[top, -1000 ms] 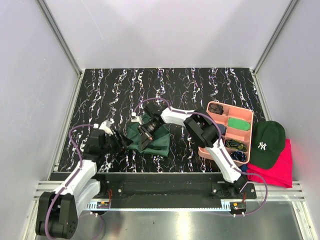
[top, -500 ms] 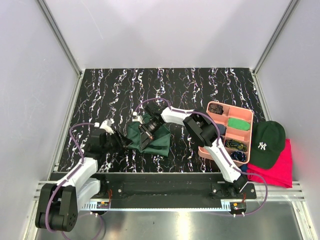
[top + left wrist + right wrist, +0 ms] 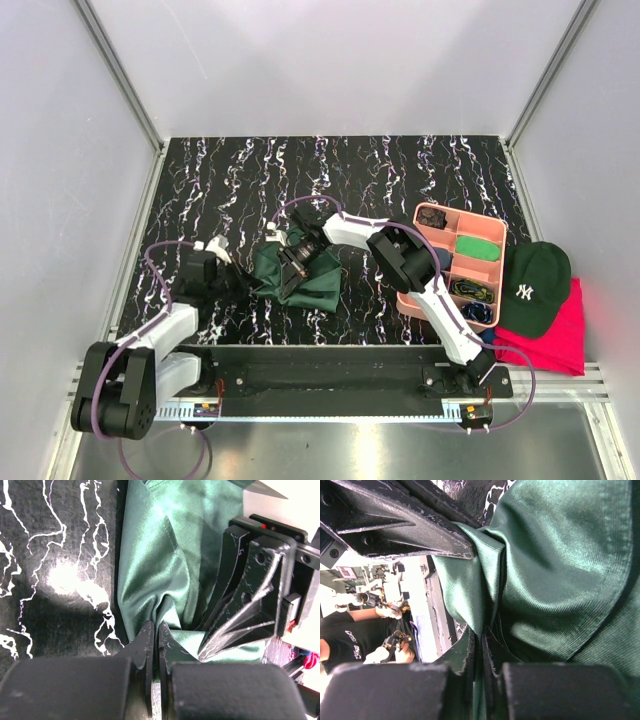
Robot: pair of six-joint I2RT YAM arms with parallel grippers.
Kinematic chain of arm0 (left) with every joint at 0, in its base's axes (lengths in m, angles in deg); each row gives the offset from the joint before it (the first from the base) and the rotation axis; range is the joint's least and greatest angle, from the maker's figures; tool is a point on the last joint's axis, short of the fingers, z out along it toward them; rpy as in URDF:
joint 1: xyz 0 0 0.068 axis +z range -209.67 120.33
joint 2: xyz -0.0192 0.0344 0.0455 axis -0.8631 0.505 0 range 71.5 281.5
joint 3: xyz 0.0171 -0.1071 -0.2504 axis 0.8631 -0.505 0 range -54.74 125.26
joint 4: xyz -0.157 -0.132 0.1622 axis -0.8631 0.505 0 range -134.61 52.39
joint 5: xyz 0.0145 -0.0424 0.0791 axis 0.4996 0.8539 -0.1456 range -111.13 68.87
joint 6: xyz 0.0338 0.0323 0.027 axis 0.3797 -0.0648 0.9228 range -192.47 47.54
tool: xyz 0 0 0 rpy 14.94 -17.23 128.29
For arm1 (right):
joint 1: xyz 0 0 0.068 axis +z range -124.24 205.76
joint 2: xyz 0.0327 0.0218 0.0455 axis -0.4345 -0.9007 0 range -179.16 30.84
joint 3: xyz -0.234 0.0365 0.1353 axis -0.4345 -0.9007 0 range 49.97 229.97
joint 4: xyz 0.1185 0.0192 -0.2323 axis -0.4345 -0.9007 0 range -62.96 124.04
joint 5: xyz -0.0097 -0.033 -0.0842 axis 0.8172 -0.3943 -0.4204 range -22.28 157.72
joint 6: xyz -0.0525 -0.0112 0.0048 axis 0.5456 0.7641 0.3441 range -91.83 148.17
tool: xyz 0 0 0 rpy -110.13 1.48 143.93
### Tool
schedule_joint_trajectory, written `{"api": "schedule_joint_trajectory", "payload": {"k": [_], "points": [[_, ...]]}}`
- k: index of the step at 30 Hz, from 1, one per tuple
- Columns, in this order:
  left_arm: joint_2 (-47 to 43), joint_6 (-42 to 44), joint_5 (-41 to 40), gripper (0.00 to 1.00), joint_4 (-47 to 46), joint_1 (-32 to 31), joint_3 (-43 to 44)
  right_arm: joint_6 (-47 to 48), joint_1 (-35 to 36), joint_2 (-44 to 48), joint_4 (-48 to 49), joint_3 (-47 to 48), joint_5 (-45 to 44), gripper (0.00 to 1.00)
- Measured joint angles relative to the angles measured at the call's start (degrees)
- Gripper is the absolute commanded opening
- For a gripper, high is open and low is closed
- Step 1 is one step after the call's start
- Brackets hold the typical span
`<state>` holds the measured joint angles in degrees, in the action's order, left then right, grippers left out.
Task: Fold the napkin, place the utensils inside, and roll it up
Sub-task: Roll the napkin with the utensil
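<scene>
The dark green napkin [image 3: 308,280] lies bunched on the marbled table in front of both arms. In the left wrist view the napkin [image 3: 165,565] gathers into a pinched fold between the jaws of my left gripper [image 3: 155,631], which is shut on its near-left edge. My left gripper [image 3: 248,284] reaches in from the left. My right gripper [image 3: 290,268] comes from the right, and its jaws [image 3: 483,641] are closed on another fold of the napkin [image 3: 560,570]. The two grippers are nearly touching. Dark cord-like items lie in a tray compartment.
A pink tray [image 3: 497,234] with compartments stands at the right, holding a bright green swatch [image 3: 477,248]. A dark green cap [image 3: 535,285] rests on a pink-red cloth [image 3: 560,340] beyond it. White walls and aluminium posts ring the table.
My left gripper went from open to shut on the napkin's left edge, and its arm moved a little toward the table's far edge. The right gripper kept its hold in place.
</scene>
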<state>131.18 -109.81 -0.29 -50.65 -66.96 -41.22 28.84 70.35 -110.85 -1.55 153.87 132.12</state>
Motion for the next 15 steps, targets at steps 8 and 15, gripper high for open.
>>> {"api": "schedule_joint_trajectory", "payload": {"k": [8, 15], "points": [[3.80, 0.04, 0.24, 0.00, 2.58, -0.04, 3.54, -1.36, -0.09, 1.20, 0.50, -0.70, -1.53, 0.48], [5.40, 0.46, -0.17, 0.00, 6.51, -0.04, 5.99, -1.53, -0.04, 6.23, 2.05, -3.13, -7.43, 0.61]]}}
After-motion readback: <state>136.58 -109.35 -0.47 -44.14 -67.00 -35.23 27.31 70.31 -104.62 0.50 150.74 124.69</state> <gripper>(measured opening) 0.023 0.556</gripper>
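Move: The left gripper is already shut on the napkin's left end, with the napkin's middle about 8 cm to its right, 3 cm ahead and 1 cm below. The right gripper sits at the near fold, its fingers barely parted, with the napkin's middle some 5 cm ahead, 3 cm to its right and 1 cm below. The left gripper is about 5 cm to the right one's left and 2 cm ahead. Open the right fingers to a bit over half to free the pinched fold, then raise that gripper about 2 cm and ease it some 1 cm forward, tipping its fingers slightly steeper. Keep the left gripper shut on the napkin's left end, nearly in place, its fingers tipping about 5 degrees further down. ##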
